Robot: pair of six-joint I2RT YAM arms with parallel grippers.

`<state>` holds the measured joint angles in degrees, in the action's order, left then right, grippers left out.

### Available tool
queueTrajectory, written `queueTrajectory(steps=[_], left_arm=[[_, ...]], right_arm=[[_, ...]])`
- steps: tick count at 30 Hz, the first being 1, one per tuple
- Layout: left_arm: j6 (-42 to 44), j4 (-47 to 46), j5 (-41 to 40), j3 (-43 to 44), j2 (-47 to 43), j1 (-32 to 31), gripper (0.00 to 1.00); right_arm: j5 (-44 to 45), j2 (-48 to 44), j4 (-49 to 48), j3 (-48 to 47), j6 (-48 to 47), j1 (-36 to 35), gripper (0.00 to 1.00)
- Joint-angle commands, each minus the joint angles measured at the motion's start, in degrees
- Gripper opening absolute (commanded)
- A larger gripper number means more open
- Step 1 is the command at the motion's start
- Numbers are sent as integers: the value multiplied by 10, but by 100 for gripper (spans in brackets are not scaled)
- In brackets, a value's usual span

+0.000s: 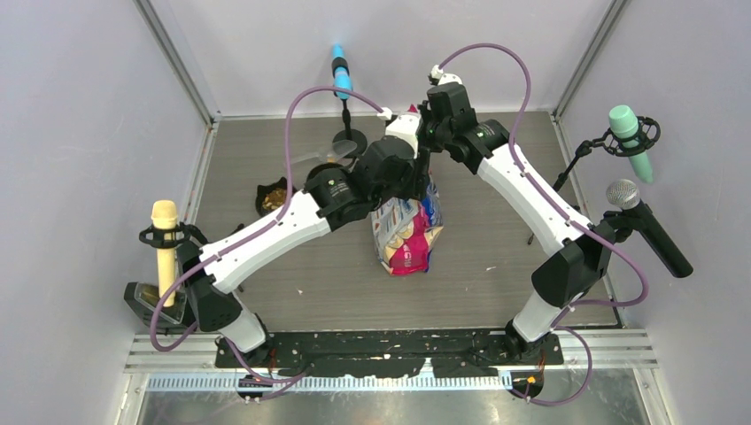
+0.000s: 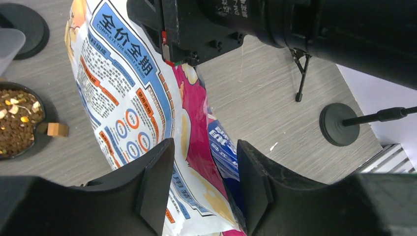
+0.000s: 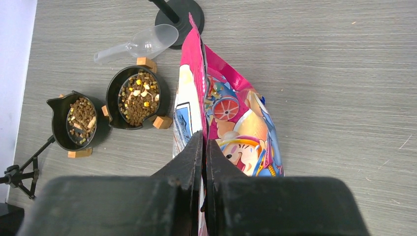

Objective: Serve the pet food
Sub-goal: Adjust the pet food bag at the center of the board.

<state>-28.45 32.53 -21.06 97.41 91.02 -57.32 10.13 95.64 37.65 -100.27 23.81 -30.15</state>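
Note:
The pet food is brown and tan kibble filling two black bowls, one larger (image 3: 139, 97) and one smaller (image 3: 81, 120), left of the bag. One bowl of kibble (image 2: 17, 123) also shows at the left edge of the left wrist view. The pink, white and blue printed bag (image 1: 406, 239) stands upright mid-table. My right gripper (image 3: 204, 142) is shut on the bag's pink top seam (image 3: 195, 54). My left gripper (image 2: 205, 184) is closing around the bag, not yet gripping it. The bag's contents are hidden.
A clear plastic scoop (image 3: 147, 42) lies just behind the larger bowl. A black round stand base (image 3: 179, 12) sits behind the bag, another (image 2: 339, 123) to its right. Microphones on stands (image 1: 630, 142) ring the table, with walls on three sides.

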Motion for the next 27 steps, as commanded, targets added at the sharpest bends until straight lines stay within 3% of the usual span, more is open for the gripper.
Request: queueTrajectory(steps=[1,3,7,8,19,27], left_arm=[[-25,29,-11,17,-5,-1,51],[-27,25,-11,8,-10,-4,42],[-5,26,-30,4,-20,-6,4],[10,24,-32,4,-24,-6,0],[272,33,-19,-1,-86,5,0],[343,15,87,-24,-122,104,0]], right_arm=[[9,-30,-22,-1,-3,4,5],[7,-30,-21,-2,5,5,5],[28,-36,-16,2,31,10,5],[34,-39,-15,3,40,13,5],[148,-106,15,16,133,16,5],[148,-157,-1,80,252,15,5]])
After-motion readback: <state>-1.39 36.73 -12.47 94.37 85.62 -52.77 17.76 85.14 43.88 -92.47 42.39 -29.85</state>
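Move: The pet food bag stands upright, its middle about 3 cm ahead of the left hand, 1 cm to its left and 14 cm below; the near edge of its mouth is between the left fingers. From the right hand, already gripping the mouth, that middle lies about 10 cm back, 3 cm left and 11 cm down. The filled round bowl sits some 14 cm ahead and 23 cm left of the left hand, the lamp stand base 12 cm ahead and 18 cm left of the right hand, both on the table. The bag's near mouth edge is pinched as the left fingers, half open, shut fully with the hand almost still; that hand then swings about 5 cm left, rolling its left side up. Meanwhile the right hand keeps its grip and draws the mouth's farther part about 4 cm right and 4 cm back, both wrists turning some 15 degrees clockwise. ##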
